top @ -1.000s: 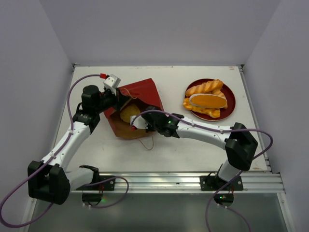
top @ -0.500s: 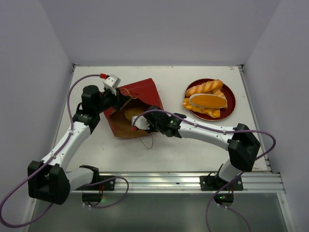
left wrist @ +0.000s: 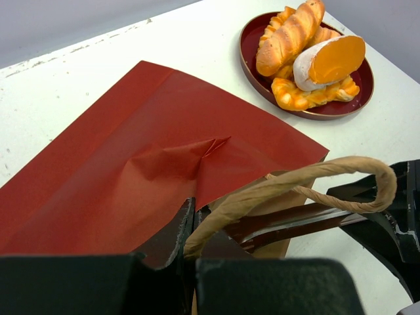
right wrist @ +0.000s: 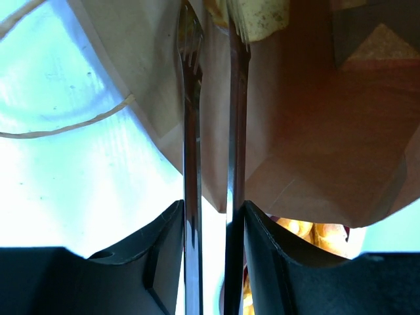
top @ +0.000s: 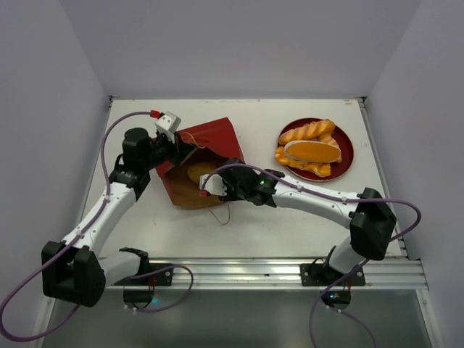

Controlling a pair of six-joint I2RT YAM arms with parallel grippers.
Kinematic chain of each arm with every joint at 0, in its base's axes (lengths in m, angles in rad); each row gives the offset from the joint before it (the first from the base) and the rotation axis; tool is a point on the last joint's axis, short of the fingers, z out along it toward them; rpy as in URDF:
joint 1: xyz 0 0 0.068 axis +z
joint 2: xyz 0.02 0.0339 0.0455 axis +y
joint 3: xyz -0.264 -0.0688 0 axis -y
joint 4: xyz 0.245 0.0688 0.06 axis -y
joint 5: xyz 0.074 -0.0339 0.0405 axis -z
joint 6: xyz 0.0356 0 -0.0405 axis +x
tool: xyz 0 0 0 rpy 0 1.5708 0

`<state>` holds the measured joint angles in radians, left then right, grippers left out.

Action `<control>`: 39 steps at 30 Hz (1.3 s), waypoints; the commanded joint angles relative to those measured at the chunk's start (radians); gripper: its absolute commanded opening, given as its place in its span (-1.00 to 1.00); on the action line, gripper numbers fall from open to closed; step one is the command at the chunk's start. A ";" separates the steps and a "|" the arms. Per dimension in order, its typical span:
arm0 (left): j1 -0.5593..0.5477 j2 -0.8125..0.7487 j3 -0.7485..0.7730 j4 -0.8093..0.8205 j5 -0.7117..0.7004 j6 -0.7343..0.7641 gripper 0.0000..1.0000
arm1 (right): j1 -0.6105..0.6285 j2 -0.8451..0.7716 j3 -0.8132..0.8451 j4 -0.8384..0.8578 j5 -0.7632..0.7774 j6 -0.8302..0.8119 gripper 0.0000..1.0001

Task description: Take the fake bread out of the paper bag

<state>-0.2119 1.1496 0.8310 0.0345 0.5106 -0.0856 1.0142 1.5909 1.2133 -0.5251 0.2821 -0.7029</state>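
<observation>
The paper bag [top: 206, 141] lies on its side, red outside, brown inside, its mouth facing the near edge. My left gripper [top: 174, 148] is shut on the bag's upper rim beside a tan handle [left wrist: 295, 180], holding the mouth up. One tan piece of fake bread [top: 197, 172] shows inside. My right gripper [top: 206, 187] reaches into the mouth; in its wrist view the right gripper [right wrist: 213, 26] has its thin fingers [right wrist: 190, 131] a narrow gap apart against the brown paper [right wrist: 315, 131], clamping nothing. A yellowish piece of bread [right wrist: 256, 16] sits just past the tips.
A round red plate [top: 346, 156] at the back right carries several pieces of bread [top: 308, 134]. It also shows in the left wrist view as the plate [left wrist: 252, 65]. The bag's second handle [top: 221, 214] trails on the table toward the near edge.
The right gripper's jaws have parted from shut to a narrow gap, and it has barely moved at the bag's mouth. The left gripper has not moved.
</observation>
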 commanded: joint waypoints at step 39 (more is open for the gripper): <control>-0.004 -0.024 -0.006 0.008 -0.004 0.015 -1.00 | -0.003 0.103 0.112 -0.030 0.088 0.057 -0.73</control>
<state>-0.2119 1.1496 0.8265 0.0338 0.5106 -0.0853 1.0142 1.7153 1.2896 -0.5484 0.3492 -0.6601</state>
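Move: Inside the tipped-over bag, the remaining loaf lies about 7 cm ahead of the right hand, 10 cm to its left and 11 cm below it, just past the tongs' tips. The bag's lower handle lies on the table about 8 cm back and 4 cm to the left of that hand. The plate of bread is some 12 cm ahead and 26 cm to its right. From the left hand, the loaf is about 20 cm straight down and 3 cm to the right. Easing the already inserted tongs deeper into the bag, the right hand drifts about 1 cm left and forward, then sinks roughly 2 cm while still edging forward, its left side dipping about 5 degrees. Over the last third its fingers squeeze the tongs' arms together at the loaf. The left hand stays in place, shut on the bag's rim, keeping the mouth open. ##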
